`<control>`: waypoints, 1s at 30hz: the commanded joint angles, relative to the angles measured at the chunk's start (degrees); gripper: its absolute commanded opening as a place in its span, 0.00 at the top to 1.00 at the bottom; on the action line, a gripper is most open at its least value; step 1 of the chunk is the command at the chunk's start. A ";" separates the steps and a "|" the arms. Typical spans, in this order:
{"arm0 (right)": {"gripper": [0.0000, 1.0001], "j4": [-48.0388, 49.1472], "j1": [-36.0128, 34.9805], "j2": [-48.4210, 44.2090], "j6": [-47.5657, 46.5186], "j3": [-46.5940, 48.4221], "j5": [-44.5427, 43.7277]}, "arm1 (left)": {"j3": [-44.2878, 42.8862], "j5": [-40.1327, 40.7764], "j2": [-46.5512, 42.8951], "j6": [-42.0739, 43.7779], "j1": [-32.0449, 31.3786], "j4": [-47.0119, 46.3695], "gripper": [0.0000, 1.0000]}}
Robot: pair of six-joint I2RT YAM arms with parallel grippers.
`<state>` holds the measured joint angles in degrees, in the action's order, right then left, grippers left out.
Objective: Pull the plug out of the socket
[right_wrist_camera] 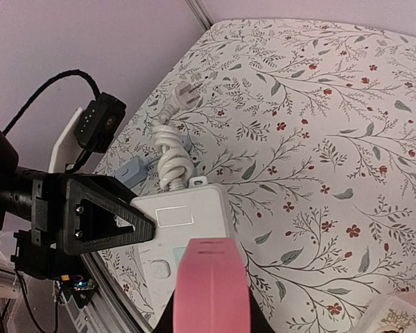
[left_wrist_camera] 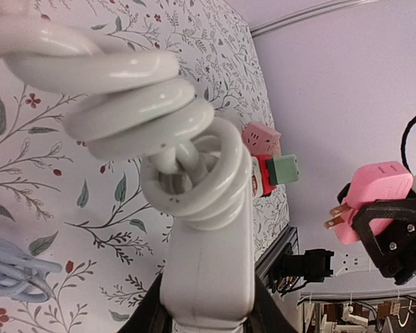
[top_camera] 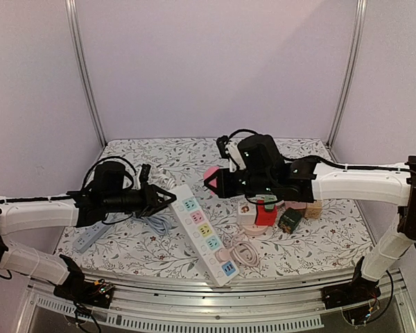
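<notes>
The white power strip (top_camera: pixel 204 232) is held diagonally, its cord end lifted off the floral table, with several coloured sockets along it. My left gripper (top_camera: pixel 168 198) is shut on its cord end (left_wrist_camera: pixel 208 270), just below the coiled white cord (left_wrist_camera: pixel 145 104). My right gripper (top_camera: pixel 211 182) is shut on the pink plug (top_camera: pixel 212 173) and holds it in the air above that same end of the strip (right_wrist_camera: pixel 184 222). The plug's metal prongs are bare, and the pink plug (left_wrist_camera: pixel 371 201) is clear of the sockets. In the right wrist view the pink plug (right_wrist_camera: pixel 211 284) fills the space between my fingers.
A pink cube adapter with a red block (top_camera: pixel 267 211), a green box (top_camera: pixel 290 220) and wooden blocks (top_camera: pixel 312 208) sit at the right. A coiled white cable (top_camera: pixel 248 251) lies near the front. A small grey strip (top_camera: pixel 90 237) and a grey cable bundle (top_camera: pixel 159 223) lie at the left.
</notes>
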<state>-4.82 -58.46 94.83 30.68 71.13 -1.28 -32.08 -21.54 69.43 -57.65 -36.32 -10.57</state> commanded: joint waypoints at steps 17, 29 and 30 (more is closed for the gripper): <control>1.00 -24.64 24.65 -17.81 5.26 -10.77 -8.85 | -3.70 0.11 4.73 2.33 1.24 -0.21 0.96; 1.00 -21.64 26.84 0.68 0.88 -3.92 -2.38 | -3.31 -0.43 3.79 2.41 1.22 0.38 0.96; 1.00 -21.68 26.90 2.42 0.77 -3.27 -2.07 | -3.28 -0.42 3.61 2.40 1.24 0.40 0.96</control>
<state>-27.42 -32.08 92.64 33.23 63.99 -6.24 -34.74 -22.02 73.56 -57.89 -35.55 -10.31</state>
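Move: About 23 cm to the right and 10 cm ahead of the right hand, which already holds the pink plug, is the table spot it heads for, roughly 20 cm lower. The pink cube sits 7 cm right of that spot. From the hand, the red block lies some 19 cm right and 3 cm ahead, the white cube 12 cm right and 4 cm ahead. From the left hand, the spot is about 37 cm right and 10 cm ahead. Swinging the pink plug away from the power strip, the right hand arcs some 25 cm to its right and 9 cm forward, first rising about 5 cm, then sinking roughly 16 cm towards the table beside the pink cube. The wrist turns about 30 degrees clockwise and tips down, fingers keeping their grip. The left hand keeps holding the strip's end almost in place. ##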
